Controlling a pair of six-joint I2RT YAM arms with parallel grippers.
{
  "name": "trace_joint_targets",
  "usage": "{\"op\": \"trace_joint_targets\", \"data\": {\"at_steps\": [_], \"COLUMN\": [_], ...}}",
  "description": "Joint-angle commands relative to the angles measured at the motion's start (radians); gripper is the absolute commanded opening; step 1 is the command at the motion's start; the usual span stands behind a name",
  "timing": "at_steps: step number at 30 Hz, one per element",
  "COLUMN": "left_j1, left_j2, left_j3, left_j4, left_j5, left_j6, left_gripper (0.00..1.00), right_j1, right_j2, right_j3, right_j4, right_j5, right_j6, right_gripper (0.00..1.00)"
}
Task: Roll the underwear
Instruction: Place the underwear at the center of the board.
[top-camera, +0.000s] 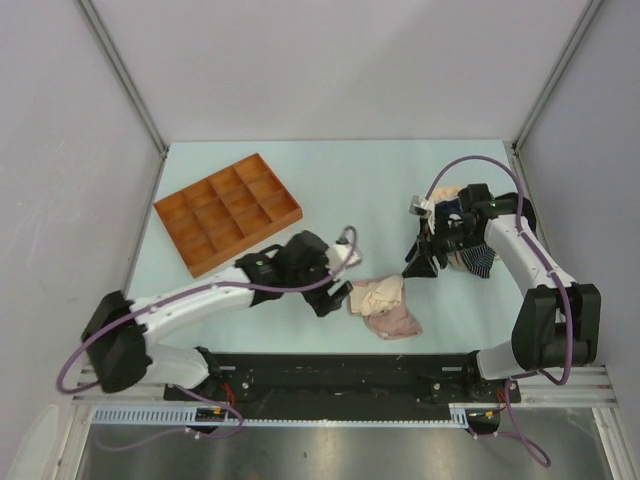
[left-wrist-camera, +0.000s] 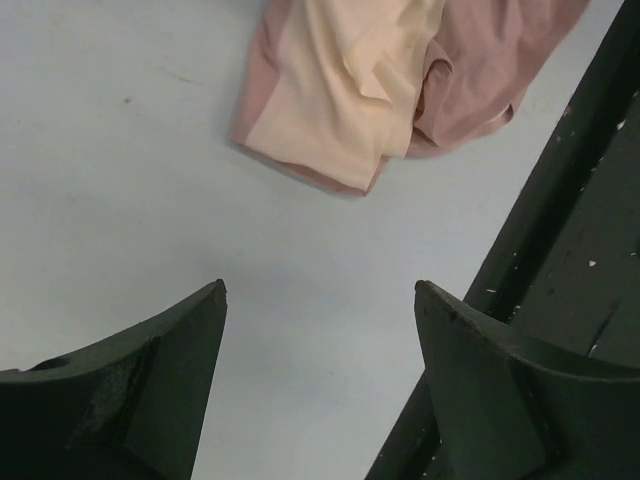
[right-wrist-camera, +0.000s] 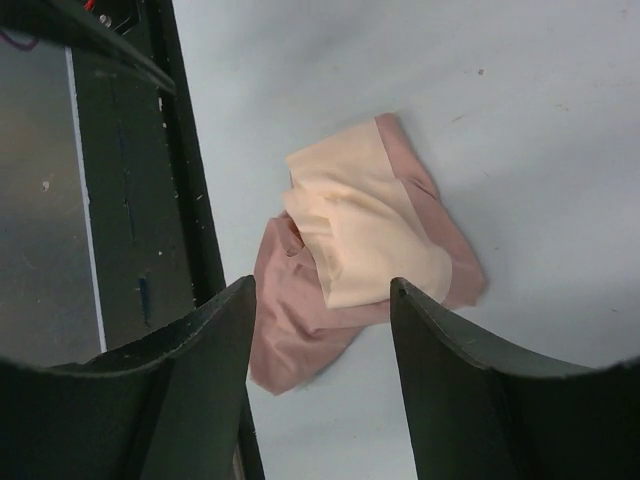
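A pale pink-beige underwear (top-camera: 386, 306) lies crumpled and partly folded on the table near the front edge. My left gripper (top-camera: 338, 282) sits just left of it, open and empty. The left wrist view shows the garment (left-wrist-camera: 380, 90) ahead of the spread left gripper (left-wrist-camera: 320, 290), not touching it. A heap of more underwear (top-camera: 470, 250), navy striped, black and cream, lies at the right under the right arm. Beside that heap, the right gripper (top-camera: 422, 262) hangs open and empty. In the right wrist view the pink garment (right-wrist-camera: 360, 260) lies on the table beyond the right gripper (right-wrist-camera: 322, 282).
An orange compartmented tray (top-camera: 228, 210) stands at the back left. The black base rail (top-camera: 340, 372) runs along the table's near edge, close to the pink garment. Grey walls close in the table on three sides.
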Motion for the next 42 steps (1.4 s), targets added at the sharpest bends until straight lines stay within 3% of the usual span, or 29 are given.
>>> {"op": "trace_joint_targets", "data": {"at_steps": [1,9,23,24,27,28,29,35,42], "left_j1": [-0.098,-0.159,-0.169,-0.169,-0.169,-0.169,-0.169,-0.155,-0.089], "left_j2": [0.183,0.388,0.502,0.508,0.523,0.523,0.515,0.427,0.213], "left_j3": [0.142,0.257,0.279,0.28,0.296,0.297,0.296,0.256,0.167], "left_j4": [-0.106,-0.074,0.029,0.032,0.021,0.02,0.024,0.038,0.08], "left_j5": [-0.105,-0.094,-0.14,-0.139,-0.127,-0.124,-0.127,-0.148,-0.087], "left_j6": [0.138,0.198,0.201,0.201,0.195,0.19,0.187,0.13,-0.027], "left_gripper": [0.78,0.72,0.62,0.59,0.35,0.13,0.03,0.0,0.01], "right_j1": [-0.042,-0.168,-0.174,-0.174,-0.174,-0.174,-0.174,-0.173,-0.125], "right_j2": [-0.019,-0.047,-0.035,-0.032,-0.029,-0.026,-0.023,-0.007,-0.006], "right_j3": [0.0,-0.014,-0.013,-0.014,-0.014,-0.014,-0.014,-0.013,-0.034], "right_j4": [-0.037,-0.096,-0.124,-0.126,-0.13,-0.132,-0.133,-0.162,-0.14], "right_j5": [-0.036,-0.073,-0.079,-0.079,-0.079,-0.078,-0.076,-0.07,-0.047], "right_j6": [-0.075,-0.135,-0.162,-0.164,-0.169,-0.17,-0.17,-0.21,-0.216], "right_gripper": [0.6,0.6,0.6,0.6,0.6,0.6,0.6,0.6,0.6]}}
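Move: From the left hand, the middle of the pink and cream underwear lies about 11 cm to the right, nearly level in reach (1 cm ahead) and some 9 cm below; its left edge is nearer. The wooden tray is roughly 22 cm to that hand's left and 21 cm ahead, the clothes pile 30 cm to its right and 19 cm ahead. From the right hand, the underwear is about 7 cm left, 6 cm back and 12 cm below. Sinking about 9 cm while moving some 7 cm right, the left hand comes down by the underwear's near-left corner, its fingers tipping nearly 20 degrees more towards straight down. Its fingers shut fully at the bottom, then it lifts about 5 cm with nothing visible between them. The right hand early on shifts about 4 cm right, away from the underwear, and waits there with fingers still part open. ##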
